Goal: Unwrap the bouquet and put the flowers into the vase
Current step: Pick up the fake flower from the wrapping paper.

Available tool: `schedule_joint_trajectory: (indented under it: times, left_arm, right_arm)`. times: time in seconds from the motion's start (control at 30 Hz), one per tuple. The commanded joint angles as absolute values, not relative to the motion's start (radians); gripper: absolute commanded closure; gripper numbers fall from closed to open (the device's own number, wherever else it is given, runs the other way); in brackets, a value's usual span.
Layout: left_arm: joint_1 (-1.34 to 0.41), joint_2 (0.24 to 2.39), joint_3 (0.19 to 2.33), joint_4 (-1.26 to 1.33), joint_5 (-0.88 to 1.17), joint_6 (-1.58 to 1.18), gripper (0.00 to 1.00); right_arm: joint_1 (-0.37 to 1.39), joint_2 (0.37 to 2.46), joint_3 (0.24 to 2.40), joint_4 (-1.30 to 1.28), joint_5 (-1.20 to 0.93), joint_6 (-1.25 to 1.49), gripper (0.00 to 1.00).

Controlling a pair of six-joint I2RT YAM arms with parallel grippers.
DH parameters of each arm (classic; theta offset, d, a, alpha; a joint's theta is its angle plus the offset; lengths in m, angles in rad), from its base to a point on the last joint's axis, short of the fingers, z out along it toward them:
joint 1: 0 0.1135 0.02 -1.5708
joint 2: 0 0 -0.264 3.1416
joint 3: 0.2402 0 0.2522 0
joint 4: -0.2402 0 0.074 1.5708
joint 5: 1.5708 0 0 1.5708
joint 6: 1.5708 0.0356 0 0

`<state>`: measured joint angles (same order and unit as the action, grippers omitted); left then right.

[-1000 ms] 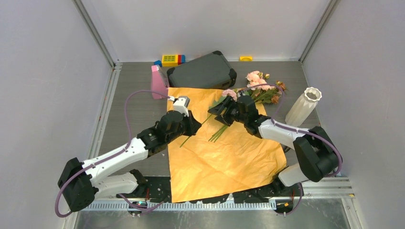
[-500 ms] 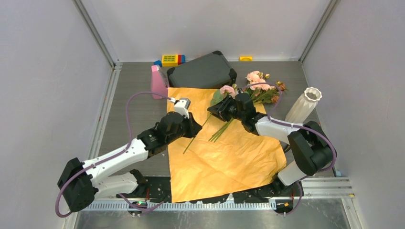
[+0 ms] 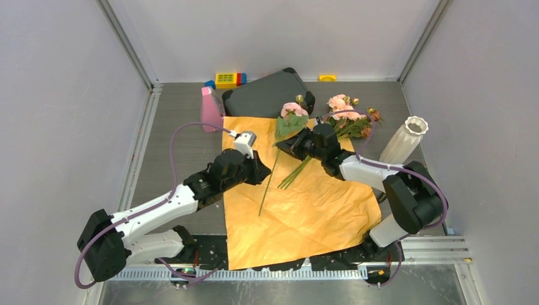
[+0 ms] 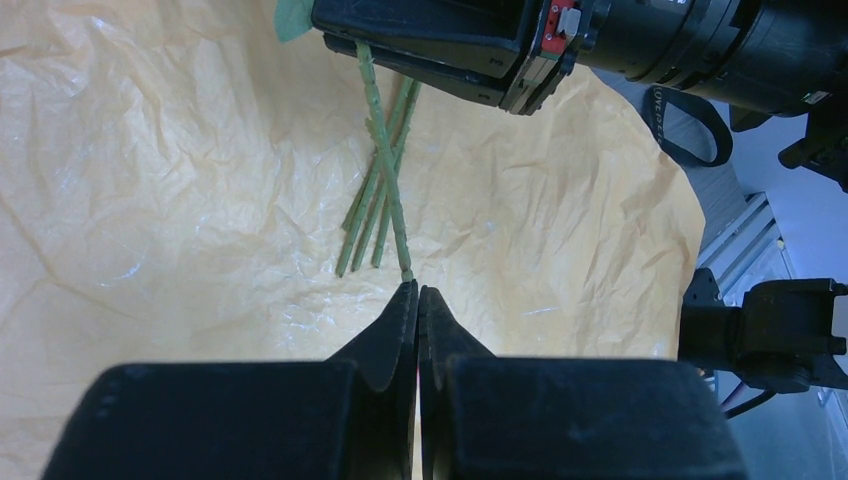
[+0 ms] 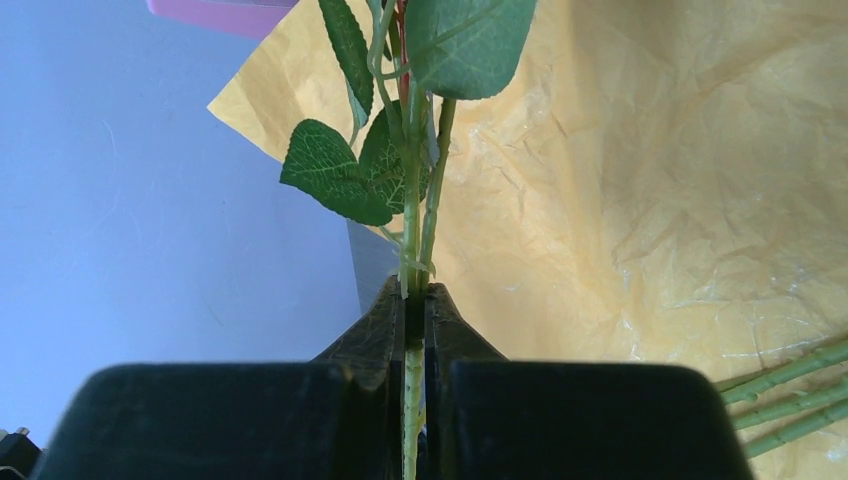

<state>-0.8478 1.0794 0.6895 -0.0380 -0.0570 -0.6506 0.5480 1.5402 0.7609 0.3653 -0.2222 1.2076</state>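
The bouquet's orange paper lies unwrapped and flat on the table. My right gripper is shut on the stem of one pink rose, held off the paper. Its thin stem slants down past my left gripper. The left gripper is shut with nothing seen between its fingers, tips well above the paper at the stem's end. The other flowers lie at the paper's far right corner, their stems on the sheet. The white vase stands at the right.
A dark grey case lies behind the paper. A pink wedge-shaped object stands at the paper's back left corner. Coloured blocks and a small yellow block sit by the back wall. Grey walls close in both sides.
My right gripper has shut on one rose's stem and swung it round. Its bloom moved back and left, its stem end toward the front. The left arm barely moved.
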Motion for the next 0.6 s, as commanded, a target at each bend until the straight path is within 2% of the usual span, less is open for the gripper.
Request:
schedule_joint_trajectory:
  times: [0.0, 0.07, 0.13, 0.2, 0.33, 0.4, 0.47, 0.57]
  left_arm:
    - [-0.845, 1.089, 0.695, 0.011, -0.041, -0.645, 1.0]
    - [-0.844, 1.086, 0.702, 0.003, -0.045, -0.644, 1.0]
    - [-0.844, 1.089, 0.718, -0.038, -0.052, -0.639, 0.91]
    - [-0.841, 1.09, 0.741, -0.08, -0.057, -0.623, 0.74]
    - [-0.825, 1.08, 0.797, -0.182, -0.051, -0.571, 0.33]
    - [-0.797, 1.073, 0.834, -0.249, -0.022, -0.536, 0.19]
    - [-0.751, 1.077, 0.888, -0.33, 0.052, -0.489, 0.11]
    - [-0.655, 1.093, 0.991, -0.481, 0.177, -0.415, 0.06]
  right_arm:
    - [0.552, 1.521, 0.759, 0.471, -0.206, 1.205, 1.0]
    - [0.553, 1.505, 0.748, 0.493, -0.206, 1.194, 1.0]
    - [0.552, 1.485, 0.742, 0.501, -0.2, 1.17, 1.0]
    - [0.552, 1.458, 0.738, 0.5, -0.195, 1.135, 1.0]
    - [0.552, 1.365, 0.731, 0.451, -0.172, 1.022, 1.0]
    - [0.552, 1.288, 0.737, 0.384, -0.141, 0.932, 1.0]
    - [0.552, 1.199, 0.758, 0.276, -0.092, 0.818, 1.0]
    - [0.552, 1.081, 0.806, 0.061, 0.014, 0.602, 1.0]
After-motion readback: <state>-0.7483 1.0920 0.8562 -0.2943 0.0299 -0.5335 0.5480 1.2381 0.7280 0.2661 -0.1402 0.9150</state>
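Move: The pink fake flower is already held in both hands: the left fingers are shut on its lower stem, the right fingers higher up, just below the leaves. From the right hand the white vase stands level ahead, some 37 cm right and 4 cm lower. The loose stems left on the paper lie 5 cm back, 6 cm right and 12 cm below the right hand; their flower heads are 11 cm ahead, 22 cm right and 9 cm below. Upward goes the right hand, gathering speed, about 7 cm, drifting some 3 cm to the right as its fingertips tilt up some 20 degrees; it keeps its pinch on the stem. The left fingers open wide to release the lower stem, and that hand then eases off to its left and up, away from the flower. ##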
